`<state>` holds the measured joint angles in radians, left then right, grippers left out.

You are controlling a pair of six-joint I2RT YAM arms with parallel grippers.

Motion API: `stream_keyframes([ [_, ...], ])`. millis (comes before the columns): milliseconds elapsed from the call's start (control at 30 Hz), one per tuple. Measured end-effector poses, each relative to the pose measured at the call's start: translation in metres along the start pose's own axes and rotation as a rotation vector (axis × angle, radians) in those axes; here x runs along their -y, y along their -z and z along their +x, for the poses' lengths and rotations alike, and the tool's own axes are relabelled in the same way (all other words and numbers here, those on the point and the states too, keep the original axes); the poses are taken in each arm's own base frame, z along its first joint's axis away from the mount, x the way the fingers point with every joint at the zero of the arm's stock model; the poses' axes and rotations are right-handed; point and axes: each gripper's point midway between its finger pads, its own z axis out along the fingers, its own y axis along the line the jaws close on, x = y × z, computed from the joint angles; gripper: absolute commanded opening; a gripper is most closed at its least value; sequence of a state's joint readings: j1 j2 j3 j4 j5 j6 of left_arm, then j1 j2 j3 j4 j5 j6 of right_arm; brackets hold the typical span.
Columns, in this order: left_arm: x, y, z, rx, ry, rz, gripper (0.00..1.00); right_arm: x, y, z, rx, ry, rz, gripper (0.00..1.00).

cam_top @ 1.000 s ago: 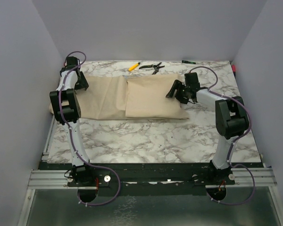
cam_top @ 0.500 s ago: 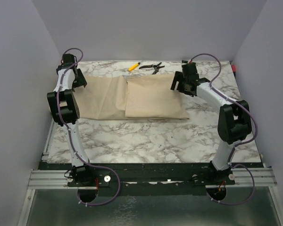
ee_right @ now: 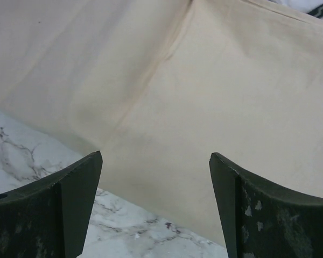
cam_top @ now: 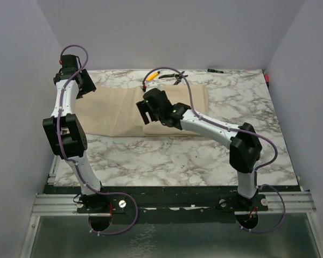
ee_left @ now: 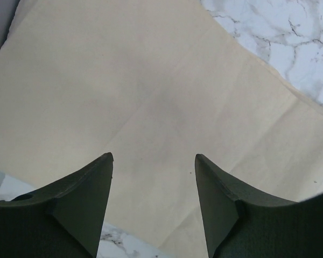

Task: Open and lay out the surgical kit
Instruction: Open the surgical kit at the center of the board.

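The surgical kit (cam_top: 113, 107) is a large beige cloth wrap lying across the back half of the marble table, with a thicker folded part (cam_top: 194, 102) on its right. My right gripper (cam_top: 145, 111) hangs open above the wrap's middle near its front edge; the right wrist view shows cloth (ee_right: 231, 80) and nothing between its open fingers (ee_right: 156, 156). My left gripper (cam_top: 82, 86) is raised over the wrap's back left corner, open (ee_left: 153, 158) above flat cloth (ee_left: 151, 80). What the wrap holds is hidden.
A yellow pen (cam_top: 153, 74) and black-handled pliers (cam_top: 172, 77) lie behind the wrap by the back wall. A dark marker (cam_top: 215, 70) lies further right, and a red thing (cam_top: 267, 78) sits at the right wall. Bare marble (cam_top: 167, 156) runs in front.
My right arm has swung left from the wrap's right end to its middle, and its jaws have widened. The left arm has lifted and drawn back toward the back left corner.
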<state>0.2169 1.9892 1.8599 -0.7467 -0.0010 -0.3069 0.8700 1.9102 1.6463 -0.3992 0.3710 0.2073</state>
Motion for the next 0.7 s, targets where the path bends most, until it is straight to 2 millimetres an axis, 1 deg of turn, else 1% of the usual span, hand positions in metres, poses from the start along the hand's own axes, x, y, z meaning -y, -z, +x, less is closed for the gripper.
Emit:
stream_keyframes([
  [33,-0.001,0.005,0.004,0.000,0.005,0.000,0.64,-0.016,-0.001,0.000,0.003,0.025,-0.011,0.85],
  [100,-0.003,0.010,0.010,0.001,0.013,0.001,0.64,-0.040,-0.008,0.005,0.000,0.061,-0.012,0.84],
  [167,-0.004,0.013,0.014,0.006,0.022,0.001,0.64,-0.053,-0.016,0.013,-0.011,0.087,0.004,0.83],
  [233,-0.006,0.013,0.019,0.007,0.032,-0.002,0.64,-0.060,-0.026,0.024,-0.033,0.109,0.028,0.83],
  [300,-0.009,0.008,0.024,0.009,0.042,-0.012,0.64,-0.062,-0.036,0.036,-0.061,0.120,0.058,0.83],
  [400,-0.015,0.000,0.034,0.002,0.052,-0.039,0.64,-0.058,-0.049,0.051,-0.097,0.131,0.104,0.83],
  [467,-0.019,-0.004,0.040,-0.004,0.061,-0.054,0.64,-0.056,-0.050,0.054,-0.100,0.136,0.123,0.83],
  [533,-0.020,-0.006,0.039,0.003,0.075,-0.056,0.64,-0.053,-0.050,0.057,-0.108,0.148,0.142,0.83],
  [700,-0.016,-0.009,0.030,0.047,0.121,-0.042,0.64,-0.048,-0.049,0.060,-0.119,0.165,0.171,0.82],
])
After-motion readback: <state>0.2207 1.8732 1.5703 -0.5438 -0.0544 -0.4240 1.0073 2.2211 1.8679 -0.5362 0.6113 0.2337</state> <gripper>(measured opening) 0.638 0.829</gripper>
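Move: The fold where the left flap meets the centre panel of the kit's cloth has its near end about 3 cm left, 2 cm back and some 14 cm below the open right hand. From that hand, the yellow cutter lies around 23 cm ahead and 2 cm right, the pruners 22 cm ahead and 11 cm right. From the left hand, the fold's near end is roughly 12 cm back, 17 cm right and 14 cm below. No contact can be made out: the right hand, fingers still wide, swings left about 5 cm, then sinks some 8 cm towards the near end of the fold, easing slightly back right as it rolls its left side down about 15 degrees. The left hand, still open, draws back and sinks about 3 cm over the opened left flap, then edges forward. ##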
